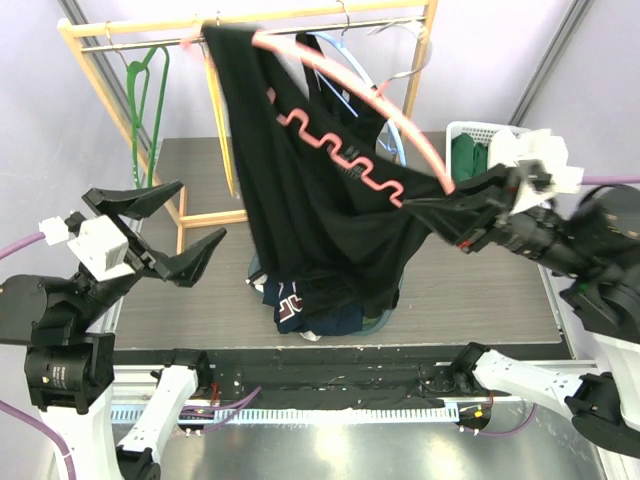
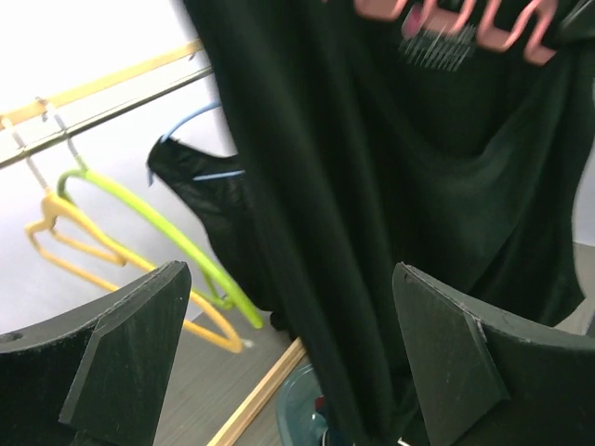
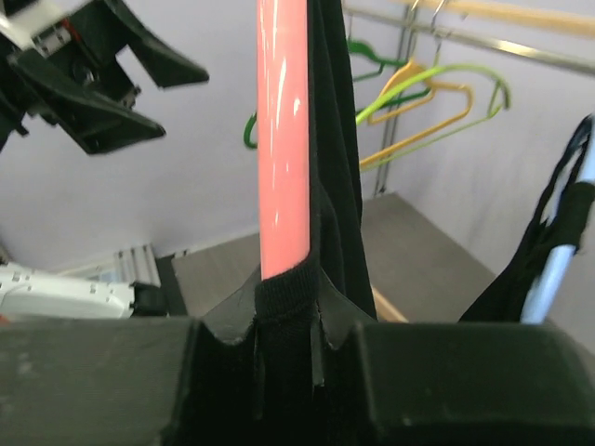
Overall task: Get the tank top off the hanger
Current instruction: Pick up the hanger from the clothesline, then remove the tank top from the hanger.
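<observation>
A black tank top (image 1: 320, 200) hangs on a pink hanger (image 1: 400, 118) held clear of the wooden rail, and the hanger is tilted steeply down to the right. My right gripper (image 1: 455, 210) is shut on the hanger's lower end, pinching it through the tank top's hem. In the right wrist view the pink hanger (image 3: 284, 139) rises out of the black hem held by the right gripper (image 3: 288, 307). My left gripper (image 1: 200, 212) hangs wide open to the left of the garment, touching nothing. In the left wrist view the tank top (image 2: 418, 186) fills the space beyond the left gripper (image 2: 290, 274).
The wooden rack (image 1: 100, 80) carries a green hanger (image 1: 150, 70), a yellow hanger (image 1: 222, 130), a lime-green hanger (image 1: 410, 50) and a blue hanger (image 1: 350, 70) with another dark garment. A basin of clothes (image 1: 300, 310) sits below. A white basket (image 1: 475, 140) stands at the right.
</observation>
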Robot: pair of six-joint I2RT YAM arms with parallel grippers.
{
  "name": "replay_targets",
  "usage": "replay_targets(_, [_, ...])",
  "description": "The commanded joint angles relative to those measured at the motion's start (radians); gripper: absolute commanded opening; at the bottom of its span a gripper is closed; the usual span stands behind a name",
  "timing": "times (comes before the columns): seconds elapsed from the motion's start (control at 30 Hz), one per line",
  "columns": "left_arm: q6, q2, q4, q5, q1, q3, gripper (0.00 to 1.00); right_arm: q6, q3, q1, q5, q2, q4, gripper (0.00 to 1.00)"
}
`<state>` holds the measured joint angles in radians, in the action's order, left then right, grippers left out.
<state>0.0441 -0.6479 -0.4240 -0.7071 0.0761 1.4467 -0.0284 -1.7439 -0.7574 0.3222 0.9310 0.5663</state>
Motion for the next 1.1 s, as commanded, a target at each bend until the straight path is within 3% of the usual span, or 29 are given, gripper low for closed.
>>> replay_targets(0.0, [-0.016,-0.001,0.03,-0.129,-0.004,0.041,0.95,-0.019,0.05,-0.003,0.074,0.003,0.015,0.01])
replay_targets(0.4, [-0.004,-0.051,0.065,-0.256,-0.004,0.119,0.98,0.091,0.067,-0.003,0.259,0.045,0.28,0.01])
replay_targets(0.57, [0.005,-0.119,0.065,-0.397,-0.006,0.133,1.0,0.165,0.037,-0.003,0.322,0.092,0.368,0.01])
replay_targets(0.77, [0.118,-0.254,0.067,-0.569,-0.004,0.196,1.0,0.211,-0.017,-0.003,0.342,0.141,0.396,0.01])
replay_targets(1.07, [0.168,-0.3,0.056,-0.629,-0.004,0.173,0.89,0.26,-0.167,-0.003,0.356,0.255,0.414,0.01])
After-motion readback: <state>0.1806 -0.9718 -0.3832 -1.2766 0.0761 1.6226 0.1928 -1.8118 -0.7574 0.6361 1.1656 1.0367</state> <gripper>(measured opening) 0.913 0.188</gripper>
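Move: The open left hand goes for the pink hanger with the black tank top. Its middle lies about 9 cm ahead of that hand, 14 cm to its right and 8 cm higher. From the right hand, which already pinches one end, the middle is some 9 cm ahead, 13 cm left and 5 cm up. The yellow hanger hangs roughly 22 cm straight ahead of the left hand, the blue hanger about 22 cm ahead and 24 cm to its right. Right hand lowers the pinched hanger about 13 cm; open left backs, then moves right to the hanger's free end. ##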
